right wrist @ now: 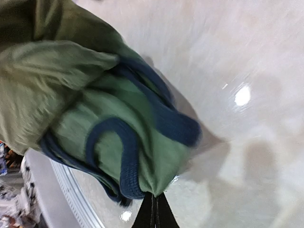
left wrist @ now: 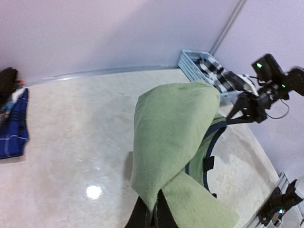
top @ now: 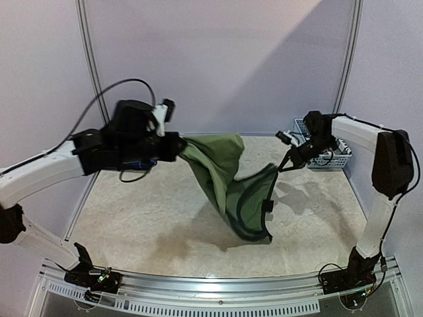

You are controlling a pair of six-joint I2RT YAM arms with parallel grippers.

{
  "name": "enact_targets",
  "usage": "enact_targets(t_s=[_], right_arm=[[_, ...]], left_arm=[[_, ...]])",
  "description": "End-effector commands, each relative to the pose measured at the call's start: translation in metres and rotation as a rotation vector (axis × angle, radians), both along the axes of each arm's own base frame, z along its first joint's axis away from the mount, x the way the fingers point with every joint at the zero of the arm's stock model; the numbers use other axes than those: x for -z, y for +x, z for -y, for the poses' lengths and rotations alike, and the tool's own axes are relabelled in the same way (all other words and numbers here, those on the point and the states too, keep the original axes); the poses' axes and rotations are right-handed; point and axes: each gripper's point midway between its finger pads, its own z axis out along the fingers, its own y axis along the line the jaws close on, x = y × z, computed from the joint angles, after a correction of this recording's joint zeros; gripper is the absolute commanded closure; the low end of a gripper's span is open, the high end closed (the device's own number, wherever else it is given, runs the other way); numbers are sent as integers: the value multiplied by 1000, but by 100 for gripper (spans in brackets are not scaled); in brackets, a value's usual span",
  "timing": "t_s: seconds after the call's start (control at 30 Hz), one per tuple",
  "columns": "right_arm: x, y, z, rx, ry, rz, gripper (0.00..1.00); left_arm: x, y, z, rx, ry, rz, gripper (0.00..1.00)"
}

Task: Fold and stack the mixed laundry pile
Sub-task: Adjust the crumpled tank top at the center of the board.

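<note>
An olive-green T-shirt (top: 228,178) with dark blue trim hangs above the table (top: 152,218), stretched between both arms. My left gripper (top: 180,146) is shut on its left corner; in the left wrist view the cloth (left wrist: 171,133) drapes over the shut fingertips (left wrist: 153,213). My right gripper (top: 283,165) is shut on the shirt's right edge beside the dark trim (right wrist: 126,156), and the fabric (right wrist: 95,114) bunches up from the pinched jaws (right wrist: 154,209). The shirt's lowest part (top: 254,228) hangs down close to the table. More of the pile, a blue checked piece (left wrist: 12,126), lies at the table's left side.
A light-blue lattice basket (top: 327,155) with black-white checked cloth (left wrist: 213,73) inside stands at the back right corner, just behind the right gripper. Purple walls enclose the back and sides. A metal rail (top: 218,290) runs along the near edge.
</note>
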Motion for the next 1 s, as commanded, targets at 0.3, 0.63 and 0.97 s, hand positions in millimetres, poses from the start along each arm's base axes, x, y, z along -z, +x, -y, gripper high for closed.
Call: enact_targets(t_s=[0.3, 0.63, 0.97], right_arm=[[-55, -34, 76, 135, -37, 90, 100], [4, -46, 81, 105, -87, -45, 100], [7, -45, 79, 108, -68, -23, 100]], left_arm=[[115, -64, -143, -320, 203, -307, 72], [96, -59, -58, 20, 71, -211, 54], [163, -104, 156, 556, 350, -197, 51]])
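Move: The left hand pinches one end of the tank top, high up; the board's centre lies about 8 cm right, level ahead, 27 cm below. The tank top hangs some 13 cm right, 2 cm back and 17 cm lower. From the right hand, pinching its other end, that centre is about 20 cm left, 6 cm back, 11 cm down; the basket is 20 cm right, 14 cm ahead, 8 cm lower. Left hand swings the tank top about 13 cm left and down, releases, sweeps right; still-pinching right hand draws rightward. ##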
